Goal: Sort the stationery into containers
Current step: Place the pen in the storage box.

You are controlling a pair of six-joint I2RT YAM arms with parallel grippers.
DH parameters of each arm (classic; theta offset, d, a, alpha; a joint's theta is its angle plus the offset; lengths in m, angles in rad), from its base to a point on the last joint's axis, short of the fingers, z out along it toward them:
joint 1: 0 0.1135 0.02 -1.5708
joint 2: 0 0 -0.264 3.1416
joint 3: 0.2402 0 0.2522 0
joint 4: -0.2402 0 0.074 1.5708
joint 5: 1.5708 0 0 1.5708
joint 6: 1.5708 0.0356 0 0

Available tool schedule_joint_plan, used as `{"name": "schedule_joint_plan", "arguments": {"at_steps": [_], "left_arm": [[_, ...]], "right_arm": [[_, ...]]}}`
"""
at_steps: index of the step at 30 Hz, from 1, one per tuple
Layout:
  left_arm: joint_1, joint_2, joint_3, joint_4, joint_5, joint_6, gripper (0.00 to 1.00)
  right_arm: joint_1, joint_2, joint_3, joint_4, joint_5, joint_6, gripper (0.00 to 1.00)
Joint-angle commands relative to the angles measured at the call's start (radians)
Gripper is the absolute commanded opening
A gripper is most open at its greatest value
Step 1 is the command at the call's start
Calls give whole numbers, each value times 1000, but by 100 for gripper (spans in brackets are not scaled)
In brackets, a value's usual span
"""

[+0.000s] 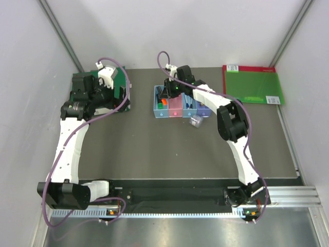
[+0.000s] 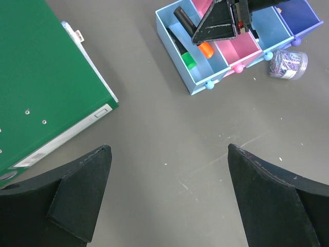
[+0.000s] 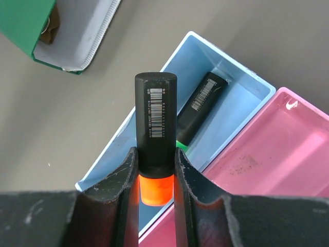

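Note:
My right gripper is shut on the black highlighter with the orange cap. It holds it cap-down over the leftmost light blue tray. The green-capped highlighter lies in that tray, beside the pink tray. From above, the right gripper hangs over the left end of the tray row. The clear clip box lies on the table just in front of the trays; it also shows in the left wrist view. My left gripper is open and empty above bare table.
A large green folder lies at the back left under my left arm. A flat green board with a red edge lies at the back right. Grey walls close in the back and sides.

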Motion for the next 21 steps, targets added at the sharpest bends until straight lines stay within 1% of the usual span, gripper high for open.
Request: {"name": "schedule_joint_plan", "arguments": {"at_steps": [1, 3, 5, 6, 8, 9, 11, 12, 15, 21], "left_arm": [[6, 11, 11, 62, 3, 5, 99], [6, 11, 9, 64, 7, 1, 99], [6, 10, 1, 70, 10, -2, 99], [6, 8, -2, 73, 12, -4, 99], [6, 4, -9, 78, 17, -10, 99], [6, -2, -12, 78, 18, -12, 99], [6, -7, -19, 79, 18, -13, 99], [6, -15, -22, 81, 18, -15, 99], [6, -32, -29, 81, 21, -16, 99], [6, -62, -35, 76, 26, -12, 99]], "right_arm": [[-14, -14, -37, 1, 26, -10, 4], [-14, -20, -47, 1, 29, -16, 12], [-14, -26, -54, 1, 30, -24, 18], [-14, -29, -56, -4, 29, -31, 25], [-13, -48, -66, -5, 27, -39, 32], [-14, -52, -70, -8, 26, -48, 39], [-13, -69, -82, -10, 17, -56, 46], [-13, -77, -86, -10, 17, -63, 55], [-13, -108, -105, -14, 15, -77, 65], [-10, -197, -123, -30, 20, -85, 67]]}}
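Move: My right hand already holds the orange-capped pen inside the left light-blue compartment of the storage box; the compartment's middle is about 2 cm back, 1 cm left and some 3 cm below. The green-capped pen lies in it, roughly 2 cm left, 1 cm back and 4 cm below me. The pink compartment's middle is about 5 cm right and 2 cm back. From my left hand, the light-blue compartment is roughly 14 cm forward, 17 cm right and 22 cm below. I hold my right hand nearly still over the light-blue compartment, then open the fingers from their grip to about two-thirds wide, letting go of the orange-capped pen beside the green-capped one. As they open I ease away, about 1.5 cm back, 1 cm right and 1 cm up, with the wrist hardly turning and the fingertips still close around the box. ##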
